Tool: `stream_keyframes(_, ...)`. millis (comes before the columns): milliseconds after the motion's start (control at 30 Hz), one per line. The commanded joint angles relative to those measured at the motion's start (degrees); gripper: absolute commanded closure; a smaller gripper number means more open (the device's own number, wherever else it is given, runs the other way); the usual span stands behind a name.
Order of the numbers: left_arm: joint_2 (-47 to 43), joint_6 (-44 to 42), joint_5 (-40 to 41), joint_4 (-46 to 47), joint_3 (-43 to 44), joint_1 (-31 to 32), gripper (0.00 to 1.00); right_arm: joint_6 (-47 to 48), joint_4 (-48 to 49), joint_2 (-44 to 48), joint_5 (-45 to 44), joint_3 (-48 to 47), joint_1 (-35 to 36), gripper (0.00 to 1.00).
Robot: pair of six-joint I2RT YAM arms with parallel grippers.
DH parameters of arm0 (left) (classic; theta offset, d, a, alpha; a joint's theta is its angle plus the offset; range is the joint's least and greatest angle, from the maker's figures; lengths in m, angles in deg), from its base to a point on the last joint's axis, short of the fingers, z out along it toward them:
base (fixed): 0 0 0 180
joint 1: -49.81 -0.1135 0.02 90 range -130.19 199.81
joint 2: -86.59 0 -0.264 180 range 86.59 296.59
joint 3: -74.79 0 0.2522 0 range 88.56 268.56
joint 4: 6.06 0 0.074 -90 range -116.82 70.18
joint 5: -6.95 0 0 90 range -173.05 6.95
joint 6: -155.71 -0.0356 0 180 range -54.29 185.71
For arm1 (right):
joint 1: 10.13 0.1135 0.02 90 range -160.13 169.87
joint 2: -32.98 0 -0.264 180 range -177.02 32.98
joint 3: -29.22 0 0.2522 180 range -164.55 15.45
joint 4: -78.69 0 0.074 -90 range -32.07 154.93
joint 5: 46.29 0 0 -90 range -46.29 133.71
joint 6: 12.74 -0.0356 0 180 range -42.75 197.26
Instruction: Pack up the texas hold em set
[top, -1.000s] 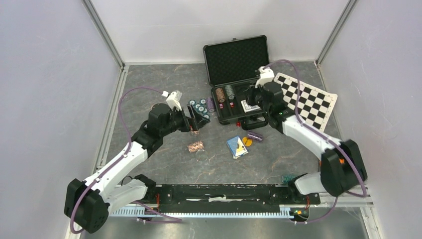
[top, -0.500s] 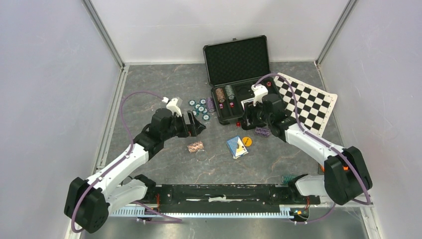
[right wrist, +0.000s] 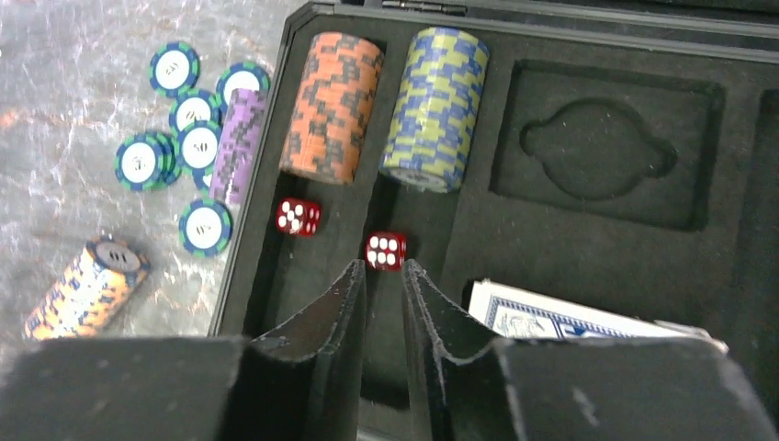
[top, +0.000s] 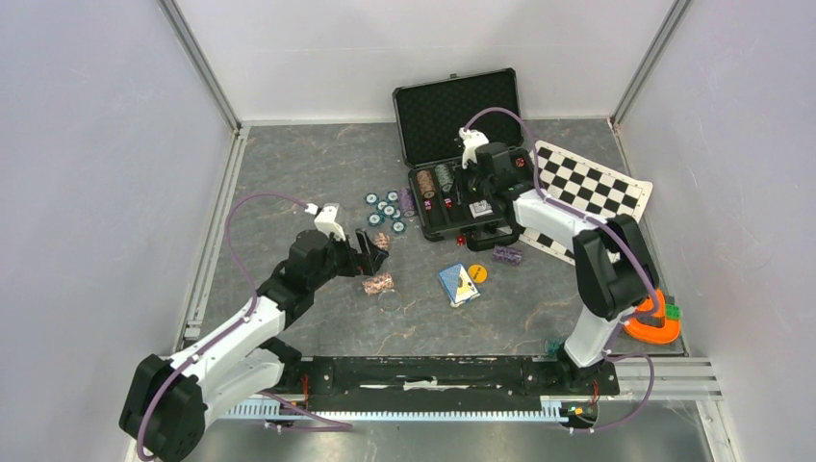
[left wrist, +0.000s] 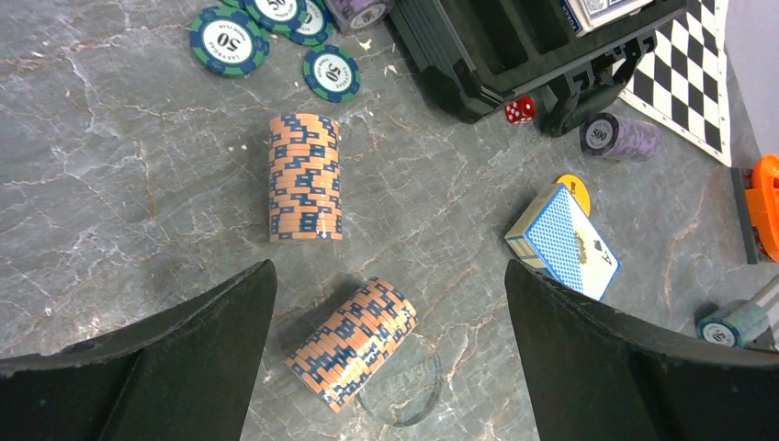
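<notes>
The black case (top: 457, 115) stands open at the back. My right gripper (right wrist: 381, 268) hovers low over its tray, jaws only narrowly apart and empty. A red die (right wrist: 386, 250) lies in the foam just past its tips, a second die (right wrist: 299, 216) to the left. Two chip rolls (right wrist: 331, 106) and a blue deck (right wrist: 551, 317) sit in the tray. My left gripper (left wrist: 388, 266) is wide open above a brown-white chip roll (left wrist: 351, 342), with another roll (left wrist: 305, 177) beyond. On the table lie teal chips (left wrist: 230, 41), a purple roll (left wrist: 620, 138), a deck (left wrist: 562, 241), a yellow button (left wrist: 574, 186) and a die (left wrist: 519, 108).
A checkered mat (top: 597, 188) lies right of the case. An orange toy (top: 647, 322) sits by the right arm's base, with a teal chip roll (left wrist: 735, 322) near it. A clear disc (left wrist: 400, 390) rests against the nearer brown-white roll. Walls close in on three sides.
My right arm swung from the case's front edge back over the tray; its jaws widened, then narrowed. My left gripper drew back towards me, now over the brown-white rolls.
</notes>
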Motion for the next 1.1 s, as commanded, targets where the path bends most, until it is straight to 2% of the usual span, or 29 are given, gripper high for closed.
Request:
stream_keyframes(0, -1.77, -4.41, 2.78, 6.11, -1.39, 0.03, 0.00, -3.09, 1.54, -4.32, -0.31, -5.93, 0.76, 0.75)
stream_keyframes(167, -1.70, -4.91, 3.34, 6.82, -2.48, -0.04, 0.00, -3.32, 1.79, -7.70, -2.24, -8.38, 1.33, 0.83)
stream_keyframes(467, -3.18, -4.71, 3.19, 7.13, -3.29, -0.03, 0.00, -3.30, -0.23, -13.40, -5.67, -11.77, 2.53, 0.90)
stream_keyframes(600, -3.29, -4.61, 3.10, 7.13, -3.29, -0.02, 0.00, -3.35, -2.06, -13.05, -5.72, -10.68, 2.97, 0.93)
stream_keyframes(833, -3.37, -4.44, 2.65, 7.13, -3.38, 0.01, 0.00, -4.09, -2.97, -10.08, -11.43, -6.49, 3.16, 0.94)
stream_keyframes(1067, -3.69, -4.34, 2.44, 6.97, -3.55, -0.09, 0.00, -2.39, -8.43, -7.58, -11.27, -5.90, 5.06, 0.95)
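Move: The red die in the case's second chip slot lies just under my right fingertips, about 2 cm ahead, 2 cm left and 6 cm below. In the same slot the blue-yellow chip stack sits some 6 cm beyond the die. The other slot die is about 5 cm to the left of this die, the orange chip stack 4 cm farther out beyond that one. The card deck is 7 cm right of my hand, 2 cm ahead. From my left hand the die is roughly 12 cm ahead, 15 cm right, 7 cm lower. I sink my right hand about 5 cm into the second slot, going some 3 cm forward and as much left on the way down, while its fingers close from part-open to nearly shut. With the tips down between die and chip stack, I draw them back and right over a centimetre, dragging the die along the slot; the hand turns slightly clockwise. ##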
